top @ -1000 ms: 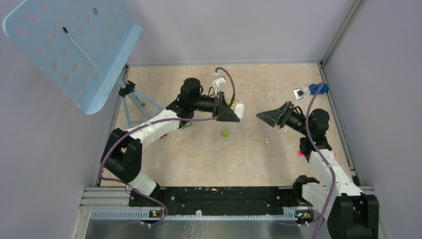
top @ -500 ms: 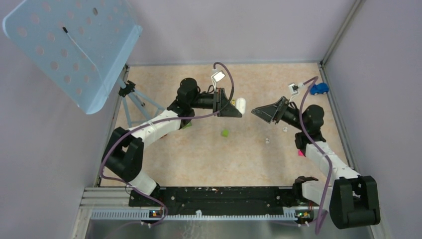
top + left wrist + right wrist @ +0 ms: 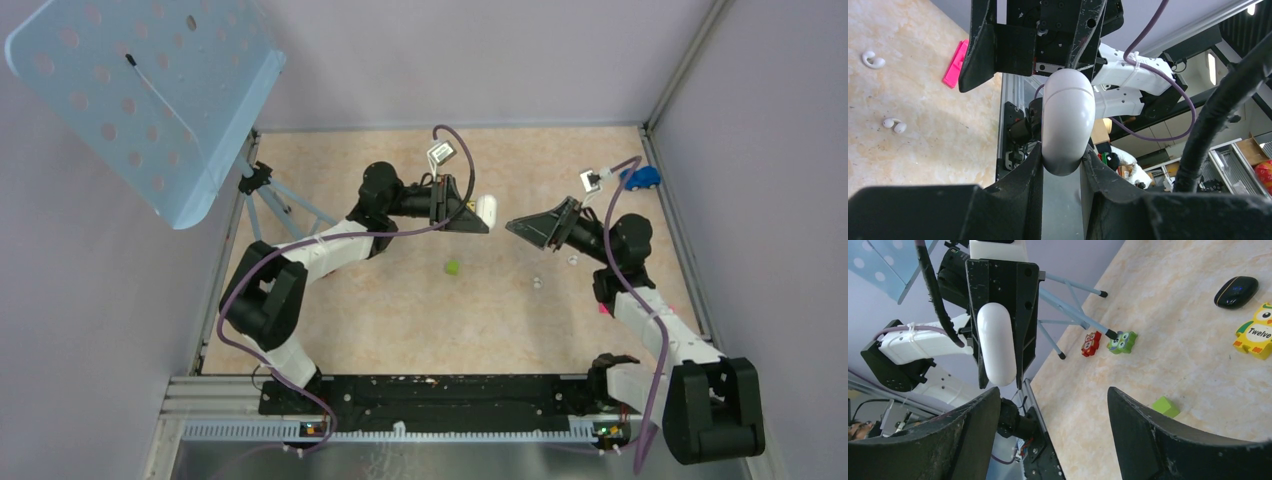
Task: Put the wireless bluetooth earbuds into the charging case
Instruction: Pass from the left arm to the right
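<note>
The charging case (image 3: 1068, 120) is a white capsule with its lid seam closed. My left gripper (image 3: 1062, 152) is shut on its lower end and holds it in the air, pointing right. In the top view the case (image 3: 486, 208) hangs above the table's middle. My right gripper (image 3: 513, 226) faces it from the right, a short gap away, and stands open (image 3: 1053, 395) with nothing between its fingers. Two small white comma-shaped earbuds (image 3: 873, 59) (image 3: 893, 125) lie on the table; in the top view the earbuds (image 3: 538, 282) (image 3: 572, 260) sit below the right gripper.
A green cube (image 3: 452, 267) lies below the left gripper in the top view. A blue toy car (image 3: 640, 178) sits far right and a tripod (image 3: 275, 200) far left. Owl blocks (image 3: 1121, 341), a yellow "Twelve" block (image 3: 1255, 332) and a black oval case (image 3: 1237, 291) lie farther off.
My right gripper has opened wider and swung a little left and up toward the case. The left gripper has carried the case slightly higher.
</note>
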Robot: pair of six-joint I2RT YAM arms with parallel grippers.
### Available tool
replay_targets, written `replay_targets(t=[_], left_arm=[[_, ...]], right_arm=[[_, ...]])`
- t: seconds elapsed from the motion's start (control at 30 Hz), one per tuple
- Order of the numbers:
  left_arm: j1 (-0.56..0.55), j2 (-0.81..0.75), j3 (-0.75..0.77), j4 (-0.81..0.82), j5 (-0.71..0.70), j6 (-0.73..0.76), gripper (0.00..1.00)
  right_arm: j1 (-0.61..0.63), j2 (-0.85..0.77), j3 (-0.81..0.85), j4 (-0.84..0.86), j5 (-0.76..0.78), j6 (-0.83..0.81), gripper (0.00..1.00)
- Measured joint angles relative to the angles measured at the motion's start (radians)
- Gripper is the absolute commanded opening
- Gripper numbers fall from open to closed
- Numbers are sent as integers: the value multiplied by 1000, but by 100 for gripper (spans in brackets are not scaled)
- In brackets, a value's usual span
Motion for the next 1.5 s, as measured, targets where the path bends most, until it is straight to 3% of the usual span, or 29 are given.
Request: replay_targets(t=[0.17,0.47,0.73,0.97,1.13,1.23,1.37,1.5], left_arm=[[0,-11,-6,-39,-3,14,0],[0,-63,-17,-124,-19,58,0],[0,-64,-16,-187,-21,85,0],[2,-66,-16,-192,-11,87,0],[2,-68,-16,-199,-16,90,0],[2,-68,-16,-204,-18,90,0],[2,-68,-16,-206,-13,91,0],[7,-68,-15,-200,-13,97,0]], right_arm=[[7,9,-13,71,-2,56,76],[68,174,-9,418,-17,236,75],[116,213,38,556,-4,293,66],[153,251,69,539,26,276,32],[161,280,69,539,33,289,40],[167,281,69,541,31,290,39],[174,282,70,530,31,281,14],[174,299,88,510,29,285,0]])
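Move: The white charging case, still pinched in the left fingers, is about 5 cm to the right hand's left, 1 cm ahead and some 4 cm above it. From the left hand, the case sits only about 1 cm ahead and 1 cm to the right, level with it. On the table roughly 22 cm below the right hand, the green cube lies about 3 cm ahead and 10 cm left; a white ear loop lies 9 cm right and 1 cm back. The case is held out almost still by the left hand while the right hand comes to it, going left about 5 cm and up, rising past 5 cm before sinking back to some 4 cm. The right wrist turns roughly 15 degrees on the way, partly counter-clockwise, and its wide-open fingers close around the exposed part of the case, pinching it from both sides. ##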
